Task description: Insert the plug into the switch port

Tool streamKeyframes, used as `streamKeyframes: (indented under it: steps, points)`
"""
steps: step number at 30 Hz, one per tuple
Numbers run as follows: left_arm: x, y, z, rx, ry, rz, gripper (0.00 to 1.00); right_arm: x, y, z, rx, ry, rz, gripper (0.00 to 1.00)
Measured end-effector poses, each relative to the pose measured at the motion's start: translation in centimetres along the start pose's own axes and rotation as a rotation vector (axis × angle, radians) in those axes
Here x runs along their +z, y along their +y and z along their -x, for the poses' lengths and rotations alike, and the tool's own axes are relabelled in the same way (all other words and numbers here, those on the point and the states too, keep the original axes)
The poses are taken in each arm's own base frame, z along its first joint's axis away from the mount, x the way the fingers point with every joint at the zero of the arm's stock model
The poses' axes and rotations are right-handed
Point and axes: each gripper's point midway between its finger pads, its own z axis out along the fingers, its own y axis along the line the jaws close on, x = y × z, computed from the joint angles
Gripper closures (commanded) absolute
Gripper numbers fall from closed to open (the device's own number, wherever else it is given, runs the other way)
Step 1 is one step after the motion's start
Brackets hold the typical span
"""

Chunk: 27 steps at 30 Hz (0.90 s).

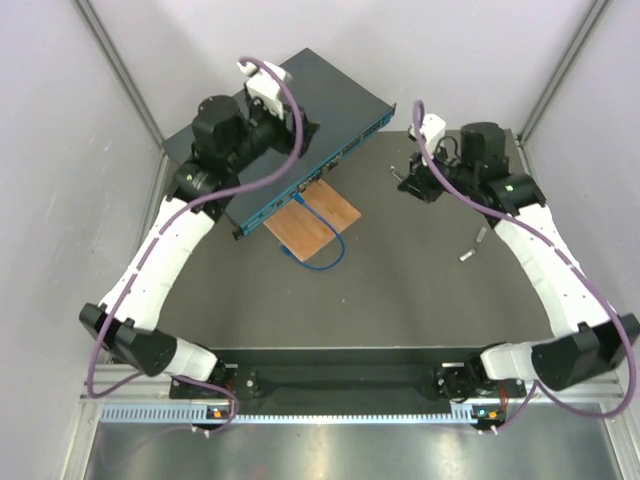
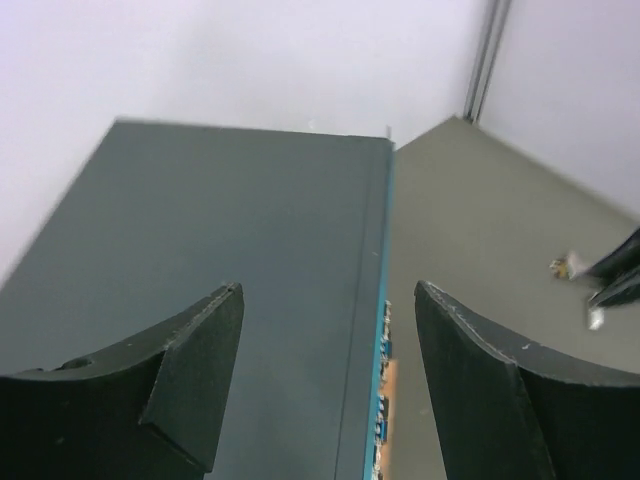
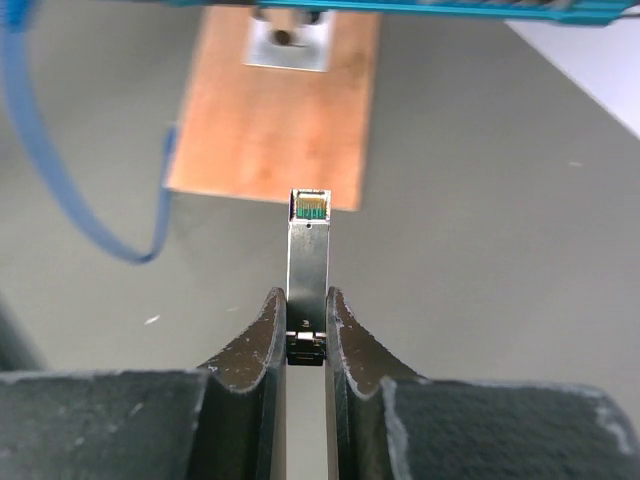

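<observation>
The switch (image 1: 335, 95) is a flat dark teal box lying at the back left, its row of ports (image 1: 330, 165) facing the table's middle. My left gripper (image 1: 298, 132) hovers over the switch's top near that front edge. In the left wrist view my left gripper (image 2: 330, 300) is open, with the switch top (image 2: 230, 250), its port edge and the mat in view. The plug (image 3: 307, 255), a slim silver module with a green-tipped end, points toward the switch's front face (image 3: 400, 6). My right gripper (image 3: 305, 305) is shut on the plug's rear end, and it floats right of the ports (image 1: 408, 182).
A thin orange-brown wooden board (image 1: 315, 220) lies in front of the switch, with a blue cable (image 1: 325, 252) looping off it. Two small metal pieces (image 1: 472, 248) lie on the mat at the right. Grey walls close in on both sides.
</observation>
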Motion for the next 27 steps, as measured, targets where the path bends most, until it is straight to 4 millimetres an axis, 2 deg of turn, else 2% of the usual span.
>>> streamKeyframes:
  steps: [2, 4, 8, 11, 14, 19, 27]
  points:
    - [0.7, 2.6, -0.5, -0.15, 0.014, 0.054, 0.28, 1.0, -1.0, 0.3, -0.012, 0.02, -0.034, 1.0]
    - [1.3, 3.4, -1.7, -0.248, 0.043, 0.072, 0.29, 2.6, -1.6, 0.3, -0.027, 0.058, -0.064, 1.0]
    - [2.1, 4.8, -5.0, -0.426, 0.125, 0.098, 0.36, 5.3, -1.2, 0.5, -0.065, 0.105, -0.075, 1.0]
    - [2.2, 6.7, -7.3, -0.533, 0.175, 0.14, 0.41, 7.3, -0.5, 1.1, -0.092, 0.123, -0.075, 1.0]
    - [2.0, 8.0, -8.6, -0.593, 0.202, 0.171, 0.47, 8.7, -0.4, 1.7, -0.099, 0.132, -0.084, 1.0]
    - [2.0, 7.7, -8.8, -0.626, 0.207, 0.158, 0.58, 10.3, -0.7, 1.9, -0.076, 0.147, -0.112, 1.0]
    - [2.0, 7.1, -9.6, -0.651, 0.227, 0.144, 0.59, 11.9, 0.6, 2.2, -0.062, 0.17, -0.11, 1.0]
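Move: The right hand holds the plug; the switch port it heads for lies about 11 cm ahead, 15 cm to the left and 7 cm below. The blue cable's plugged end sits roughly 9 cm left of that port and 8 cm nearer the bases, and the wooden board some 6 cm ahead, 20 cm left and 18 cm below this hand. From the empty left hand the switch's middle is about 12 cm ahead, 8 cm left and 16 cm down; the port, 4 cm ahead, 7 cm right, 20 cm down. Still pinching the plug, the right hand carries it towards the switch's port row, forward first and then mostly left, about 12 cm in all and slightly down, its fingers dipping some 10 degrees. The left hand sinks over the switch top, also going forward and left, rolling some 35 degrees counter-clockwise seen from behind it while its fingers partly close. ##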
